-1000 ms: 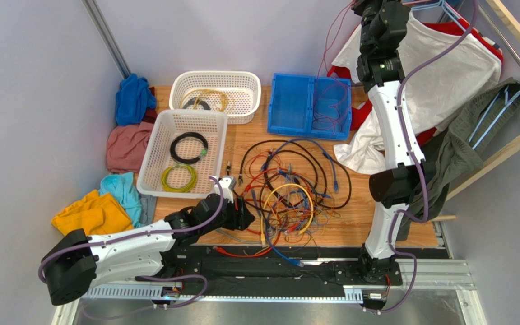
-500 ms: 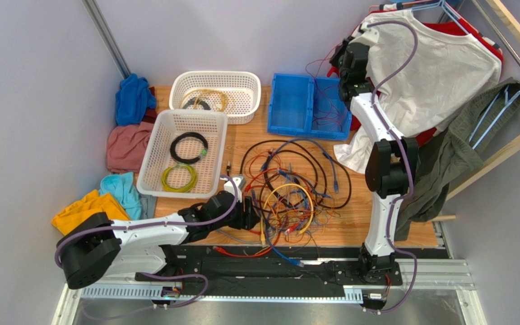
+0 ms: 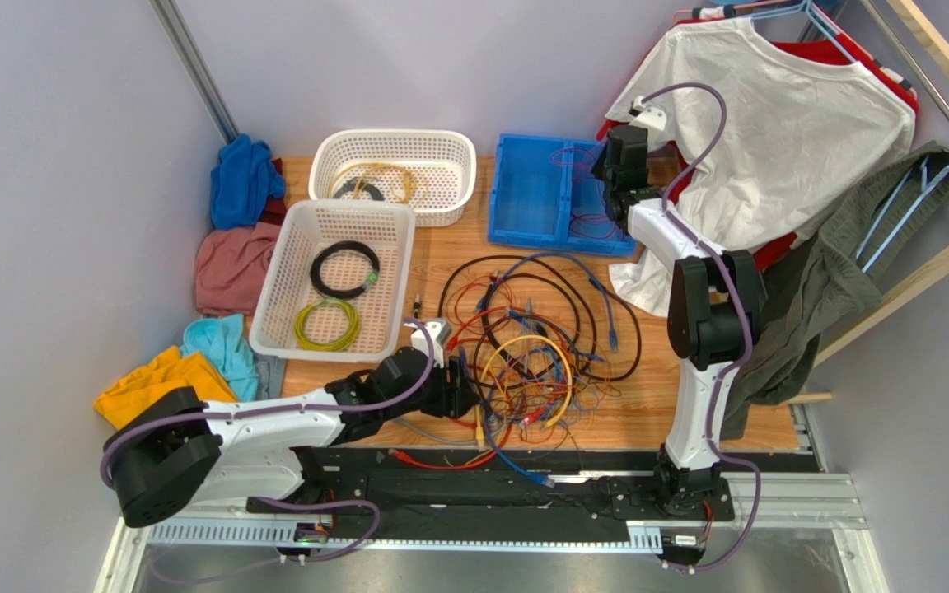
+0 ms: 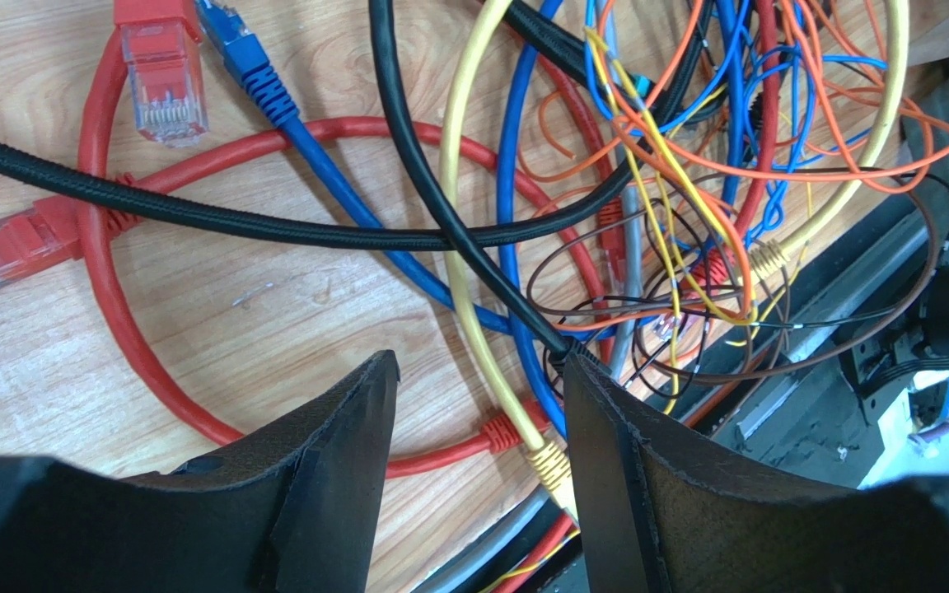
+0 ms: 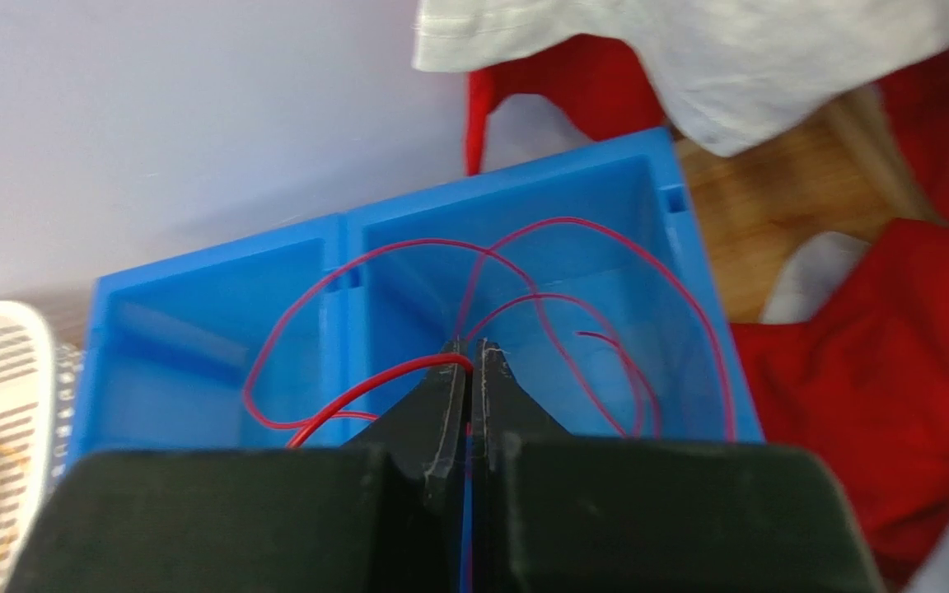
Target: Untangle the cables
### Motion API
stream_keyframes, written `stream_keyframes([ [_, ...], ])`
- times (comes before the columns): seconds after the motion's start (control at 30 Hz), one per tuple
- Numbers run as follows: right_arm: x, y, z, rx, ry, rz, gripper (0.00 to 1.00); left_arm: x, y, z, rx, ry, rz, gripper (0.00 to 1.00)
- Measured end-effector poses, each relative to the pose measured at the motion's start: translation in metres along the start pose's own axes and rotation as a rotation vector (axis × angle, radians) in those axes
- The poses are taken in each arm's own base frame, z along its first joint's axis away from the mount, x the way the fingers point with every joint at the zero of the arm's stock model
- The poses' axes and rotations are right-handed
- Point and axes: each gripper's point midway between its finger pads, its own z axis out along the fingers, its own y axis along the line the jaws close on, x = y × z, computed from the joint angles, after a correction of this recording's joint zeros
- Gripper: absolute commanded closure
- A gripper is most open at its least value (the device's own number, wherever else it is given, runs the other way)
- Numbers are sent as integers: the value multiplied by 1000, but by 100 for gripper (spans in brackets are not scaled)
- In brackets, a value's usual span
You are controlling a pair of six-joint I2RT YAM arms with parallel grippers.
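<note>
The cables [image 3: 529, 340] lie in a tangle of red, orange, yellow, black and blue on the wooden table. My left gripper [image 3: 452, 383] is at the tangle's left edge, low over the table. It is open [image 4: 477, 371], with a yellow cable [image 4: 473, 309] and a red cable [image 4: 442, 460] running through the gap between its fingers. My right gripper [image 3: 612, 185] hangs over the blue bin [image 3: 529, 192]. It is shut [image 5: 468, 352] on a thin red wire [image 5: 356, 389], whose loops trail down into the bin [image 5: 220, 334].
Two white baskets [image 3: 288, 278] [image 3: 442, 148] at the left hold coiled cables. Bundled clothes [image 3: 226, 266] lie left of the table. A white shirt [image 3: 789, 136] and other garments hang at the right. The black rail [image 3: 504, 476] runs along the near edge.
My right arm has come down from high at the back to just above the blue bin, carrying the red wire. My left gripper has slid a little right into the tangle.
</note>
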Motion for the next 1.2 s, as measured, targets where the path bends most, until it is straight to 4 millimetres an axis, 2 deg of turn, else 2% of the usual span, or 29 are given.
stream_keyframes([
  [0.3,-3,-46,-16,219,-16,-125,100,-1,-1,0,6,-3,-2,40],
  [0.5,-6,-59,-23,265,-17,-148,100,-1,-2,0,8,-1,-2,41],
  [0.6,2,-67,-26,293,29,-175,100,0,-1,0,6,2,-3,42],
  [0.73,6,-65,-12,310,98,-204,100,1,0,0,2,6,-4,42],
  [0.77,7,-61,-5,305,110,-207,95,1,0,0,1,6,-5,42],
  [0.8,8,-59,1,301,131,-212,79,2,0,0,0,7,-5,42],
  [0.83,11,-57,7,295,146,-212,71,2,0,0,-1,8,-5,42],
  [0.9,23,-55,11,278,197,-220,47,3,1,1,-5,13,-4,42],
  [1.0,40,-57,10,276,277,-239,35,4,2,2,-11,21,-4,42],
  [1.2,57,-67,-1,308,344,-251,33,3,-3,6,-7,35,-7,42],
])
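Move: The thin red cable is already pinched in the right hand, its lower loops hanging into the blue tray; the tray's right compartment lies almost straight below that hand, middle some 16 cm down. The left compartment is about 14 cm to its left and level with it, while the cable tangle lies roughly 30 cm back and 15 cm left of the hand. From the idle left hand the right compartment is about 44 cm ahead and 24 cm right. The held red cable is swung by the right hand about 7 cm right and back above the right compartment, then a few centimetres forward and back again as the hand sinks, ending some 7 cm lower. The wrist tips down about 25 degrees with a slight roll, right side dropping, and late on the fingers open wide and let go of the cable. ##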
